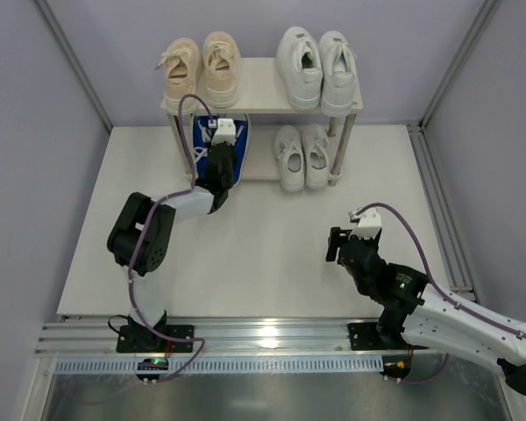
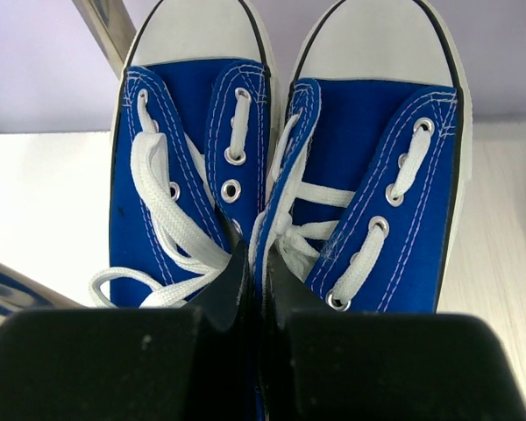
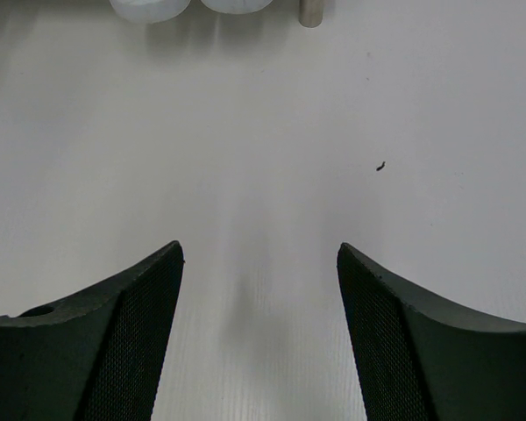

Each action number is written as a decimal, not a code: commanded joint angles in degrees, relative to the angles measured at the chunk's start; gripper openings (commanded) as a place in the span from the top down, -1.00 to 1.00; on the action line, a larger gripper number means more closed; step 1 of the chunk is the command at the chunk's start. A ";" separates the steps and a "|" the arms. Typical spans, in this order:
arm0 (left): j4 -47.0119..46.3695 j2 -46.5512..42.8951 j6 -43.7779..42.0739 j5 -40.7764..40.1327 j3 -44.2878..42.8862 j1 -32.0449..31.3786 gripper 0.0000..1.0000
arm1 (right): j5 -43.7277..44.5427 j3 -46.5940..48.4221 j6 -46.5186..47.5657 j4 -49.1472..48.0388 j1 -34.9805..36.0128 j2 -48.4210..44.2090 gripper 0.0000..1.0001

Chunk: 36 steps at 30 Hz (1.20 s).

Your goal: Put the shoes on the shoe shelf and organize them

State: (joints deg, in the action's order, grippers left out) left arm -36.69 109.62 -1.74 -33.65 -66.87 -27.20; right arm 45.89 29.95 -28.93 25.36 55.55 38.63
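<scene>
The shoe shelf (image 1: 263,88) stands at the back of the table. A beige pair (image 1: 202,70) and a large white pair (image 1: 316,66) sit on its top board, and a smaller white pair (image 1: 301,156) on the lower board at the right. My left gripper (image 1: 217,171) reaches into the lower left space, shut on the blue shoes (image 1: 238,160). In the left wrist view the fingers (image 2: 237,272) pinch the inner sides of the blue pair (image 2: 377,175), toes pointing at the back wall. I cannot tell whether the pair rests on the board. My right gripper (image 1: 336,244) hangs open over bare table (image 3: 259,250).
A silver shelf leg (image 2: 114,26) runs just left of the blue toes. In the right wrist view the smaller white shoes' heels (image 3: 149,7) and another shelf leg (image 3: 311,10) show at the top edge. Purple walls enclose the table on three sides.
</scene>
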 commanded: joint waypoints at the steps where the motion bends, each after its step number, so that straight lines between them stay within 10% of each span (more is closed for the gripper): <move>1: -12.27 -0.56 3.75 -2.21 -5.37 1.01 0.99 | 0.96 0.28 -0.87 -0.49 0.35 -0.22 -0.46; 19: -7.79 3.40 7.98 -3.09 -8.89 1.27 0.96 | 0.61 -0.60 -1.83 -0.40 0.35 -0.31 -0.47; 28: -8.66 2.70 7.54 -3.79 -8.28 1.19 -0.21 | 0.25 -1.21 -2.27 -0.49 0.35 -0.31 -0.47; 36: -8.58 -0.72 7.10 -4.32 -6.00 1.27 -0.48 | 0.08 -1.65 -2.45 -0.93 0.35 -0.40 -0.47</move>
State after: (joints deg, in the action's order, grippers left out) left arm -40.10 114.06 5.26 -35.59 -73.47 -26.22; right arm 45.69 28.86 -30.33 25.71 55.55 38.61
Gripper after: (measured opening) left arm 0.728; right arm 0.734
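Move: The left hand holds the blue shoes pinched together. Their place, the left bay of the lower shelf board, centres about 3 cm ahead of it and roughly 8 cm below. The small white shoes stand about level, some 23 cm to its right, 6 cm lower; the shelf's left front leg is about 10 cm left and 7 cm back; the tan shoes sit nearly straight above, some 18 cm up. From the right hand, that bay is about 34 cm ahead, 32 cm left and 6 cm down. Forward a touch, then down about 2 cm, the left hand sets the pinched blue shoes onto the lower board and pauses there. Its fingers then open wide, letting go of the uppers, while the hand rises some 4 cm away from the shoes, easing slightly farther in, with the fingertips tipping up and the left side rolling down about 5 to 10 degrees. ##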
